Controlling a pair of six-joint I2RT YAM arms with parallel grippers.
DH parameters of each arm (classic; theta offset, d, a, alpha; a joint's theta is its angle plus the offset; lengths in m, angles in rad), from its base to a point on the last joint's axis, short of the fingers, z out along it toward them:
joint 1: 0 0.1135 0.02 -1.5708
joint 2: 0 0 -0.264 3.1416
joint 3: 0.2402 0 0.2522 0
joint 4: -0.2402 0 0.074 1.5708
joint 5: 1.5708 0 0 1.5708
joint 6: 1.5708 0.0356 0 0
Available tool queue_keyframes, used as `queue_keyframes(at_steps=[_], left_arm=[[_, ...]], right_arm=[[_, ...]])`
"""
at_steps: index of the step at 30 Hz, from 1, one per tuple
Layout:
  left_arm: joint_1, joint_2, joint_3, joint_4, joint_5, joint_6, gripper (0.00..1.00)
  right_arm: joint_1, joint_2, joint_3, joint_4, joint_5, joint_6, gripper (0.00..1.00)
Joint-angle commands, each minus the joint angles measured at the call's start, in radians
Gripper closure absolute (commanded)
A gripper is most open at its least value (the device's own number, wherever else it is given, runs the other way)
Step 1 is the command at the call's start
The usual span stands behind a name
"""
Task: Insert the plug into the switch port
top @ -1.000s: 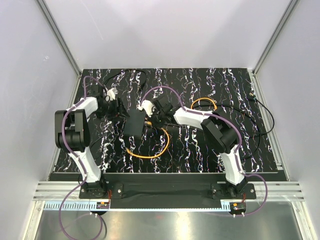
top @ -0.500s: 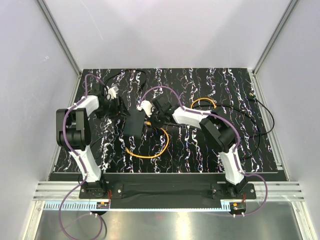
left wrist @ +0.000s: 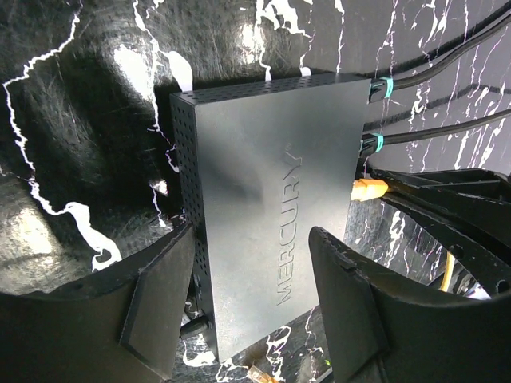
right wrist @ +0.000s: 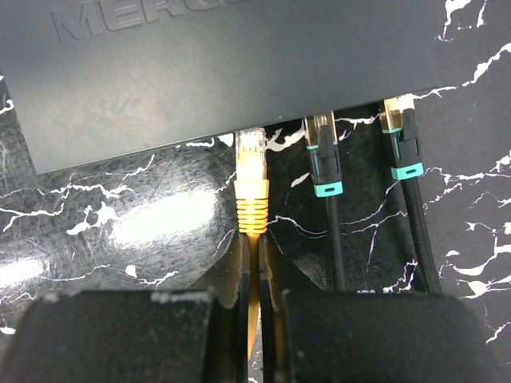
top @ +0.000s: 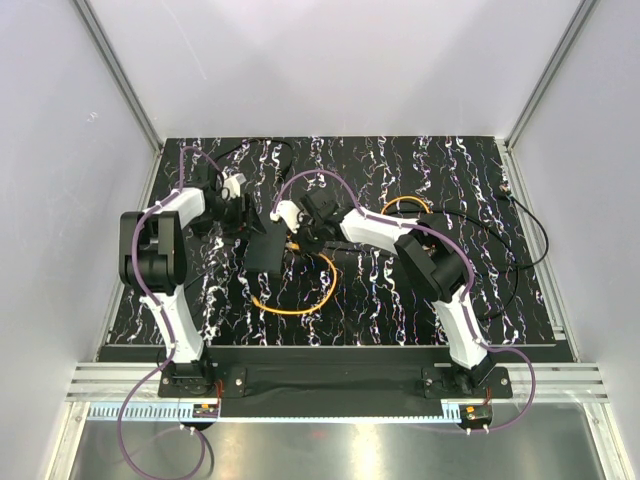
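Note:
The switch [top: 268, 250] is a flat matte-black box lying on the mat. My left gripper [left wrist: 255, 295] is open and straddles the near end of the switch [left wrist: 271, 199], one finger beside its perforated left edge, the other over its top face. My right gripper [right wrist: 254, 263] is shut on the orange cable just behind the plug [right wrist: 251, 171]. The plug's clear tip meets the switch's port edge [right wrist: 249, 132], left of two black connectors, and most of its body still shows outside. The port itself is hidden under the edge. The orange cable [top: 300, 305] loops toward the front.
Two black cables with teal bands [right wrist: 323, 171] [right wrist: 406, 152] sit plugged into the same edge and run off to the right [top: 520, 225]. A smaller orange loop [top: 407, 205] lies behind the right arm. White enclosure walls border the marbled mat [top: 400, 300].
My left gripper has moved right and now stands over the switch's end. The right gripper with the plug has crept slightly left toward the switch.

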Motion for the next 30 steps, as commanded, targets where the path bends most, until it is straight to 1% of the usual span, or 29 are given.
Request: queue_keyframes(at_steps=[1, 5, 9, 13, 16, 20, 23, 27, 30], left_arm=[[-0.008, 0.01, 0.042, 0.005, 0.03, 0.025, 0.37], [-0.008, 0.021, 0.05, 0.005, 0.046, 0.026, 0.38], [-0.02, 0.038, 0.064, -0.006, 0.064, 0.037, 0.43], [-0.045, 0.061, 0.085, -0.03, 0.101, 0.054, 0.52], [-0.058, 0.078, 0.101, -0.047, 0.11, 0.066, 0.55], [-0.08, 0.099, 0.108, -0.058, 0.144, 0.068, 0.63], [-0.091, 0.118, 0.113, -0.065, 0.162, 0.068, 0.66], [-0.114, 0.138, 0.11, -0.073, 0.201, 0.06, 0.72], [-0.127, 0.152, 0.101, -0.076, 0.221, 0.054, 0.75]], right_arm=[[0.004, 0.016, 0.04, -0.018, -0.043, -0.041, 1.0], [0.002, 0.013, 0.034, -0.012, -0.042, -0.055, 1.0], [0.004, 0.029, 0.06, -0.004, -0.044, -0.052, 1.0], [0.002, 0.049, 0.083, 0.0, -0.048, -0.043, 1.0], [0.005, 0.055, 0.094, 0.013, -0.048, -0.027, 1.0], [0.011, 0.056, 0.101, 0.049, -0.051, 0.006, 1.0], [0.018, 0.065, 0.109, 0.08, -0.036, 0.023, 1.0], [0.028, 0.077, 0.114, 0.131, -0.016, 0.054, 1.0], [0.038, 0.088, 0.124, 0.166, -0.001, 0.072, 1.0]])
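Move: The left hand's open fingers straddle the left edge of the switch, whose middle is about 4 cm right, 2 cm back and 2 cm below. The yellow plug lies some 9 cm right, 2 cm back and 2 cm below. The right hand already holds that plug by its cable end; the switch port is roughly 4 cm left and 1 cm ahead, level with this hand. Two seated black plugs lie 4 and 7 cm ahead, both 2 cm left. Left hand eases about 2 cm forward, down and right, pinching the switch's left edge; right keeps the plug. ##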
